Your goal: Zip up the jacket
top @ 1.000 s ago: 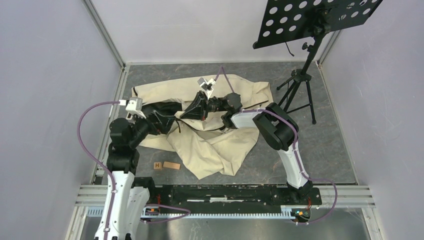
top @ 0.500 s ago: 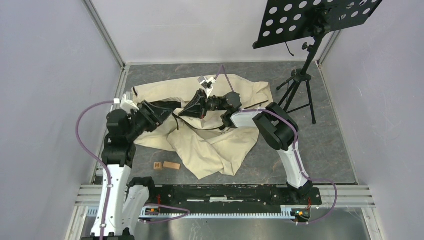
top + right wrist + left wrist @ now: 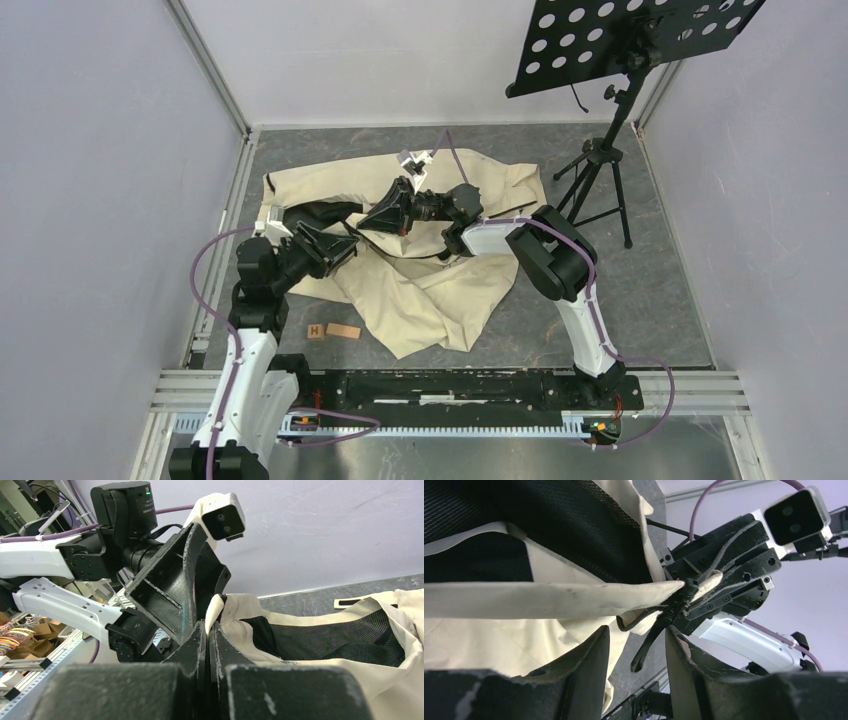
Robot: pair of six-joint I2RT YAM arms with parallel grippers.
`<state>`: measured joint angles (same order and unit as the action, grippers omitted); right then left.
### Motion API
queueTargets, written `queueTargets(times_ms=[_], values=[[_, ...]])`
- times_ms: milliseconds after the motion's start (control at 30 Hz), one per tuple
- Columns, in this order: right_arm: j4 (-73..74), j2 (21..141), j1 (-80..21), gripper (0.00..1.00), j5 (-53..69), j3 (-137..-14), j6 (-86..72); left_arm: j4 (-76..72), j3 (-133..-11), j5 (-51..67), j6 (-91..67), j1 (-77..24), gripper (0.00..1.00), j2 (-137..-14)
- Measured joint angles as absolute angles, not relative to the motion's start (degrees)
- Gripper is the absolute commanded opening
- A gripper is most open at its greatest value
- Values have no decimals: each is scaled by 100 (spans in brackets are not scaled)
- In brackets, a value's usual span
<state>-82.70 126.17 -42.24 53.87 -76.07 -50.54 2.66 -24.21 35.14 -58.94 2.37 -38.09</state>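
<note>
The cream jacket point(image 3: 430, 285) lies crumpled on the grey floor with its dark mesh lining point(image 3: 574, 525) showing. My right gripper point(image 3: 380, 220) is shut on the jacket's front edge point(image 3: 214, 611) and holds it lifted. My left gripper point(image 3: 348, 246) faces it from the left, close by. In the left wrist view the left gripper point(image 3: 636, 632) stands partly open. The black zipper pull point(image 3: 651, 642) hangs from the held edge between its fingers point(image 3: 591, 665), and neither finger touches it. The zipper's teeth point(image 3: 639, 622) curl just left of the pull.
A black music stand point(image 3: 600, 150) stands at the back right on its tripod. Two small wooden blocks point(image 3: 335, 331) lie near the jacket's front left hem. Aluminium frame rails point(image 3: 450, 385) run along the near edge, with grey walls on both sides.
My left arm has swung in toward the right gripper, bringing the zipper pull between its fingers, and its jaws have narrowed from wide open. The right gripper has kept its hold without moving.
</note>
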Motion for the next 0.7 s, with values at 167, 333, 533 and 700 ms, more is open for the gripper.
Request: queueTargets(times_ms=[167, 333, 533, 700], values=[[-8270, 12617, -4228, 0, 5374, -7607, -5072, -384, -2296, 3813, -6007, 237, 45, -3883], [-8278, 12617, -4228, 0, 5358, -7607, -5111, -687, -2161, 3970, -6073, 211, 25, -3879], [-8313, 12617, -4233, 0, 5282, -7618, -5170, -888, -2082, 4056, -6132, 148, 2, -3881], [-8329, 12617, -4246, 0, 5177, -7644, -5179, -1057, -2008, 4027, -6132, 78, 2, -3850]])
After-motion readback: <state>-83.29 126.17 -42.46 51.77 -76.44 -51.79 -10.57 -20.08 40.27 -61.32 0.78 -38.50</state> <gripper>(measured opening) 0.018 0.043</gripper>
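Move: The jacket's black zipper end hangs from the cream edge that the right fingers still pinch, about 2 cm to the right of the left hand's point, 1 cm ahead and 1 cm higher, between its half-open fingers. That pinched edge is some 3 cm ahead, 3 cm right and 3 cm up. The dark lining lies roughly 7 cm ahead, 5 cm left and 11 cm below. From the right hand, the zipper end is about 2 cm back, 1 cm left and 2 cm below. The zipper end is closed in on by the left hand, which eases about 2 cm to the right and 1.5 cm up, its fingertips tilting slightly upward and turning clockwise, under 10 degrees in all. Its half-open fingers then shut almost fully, pinching the black end just below the right fingertips, while the right hand keeps its hold on the jacket edge almost in place. ##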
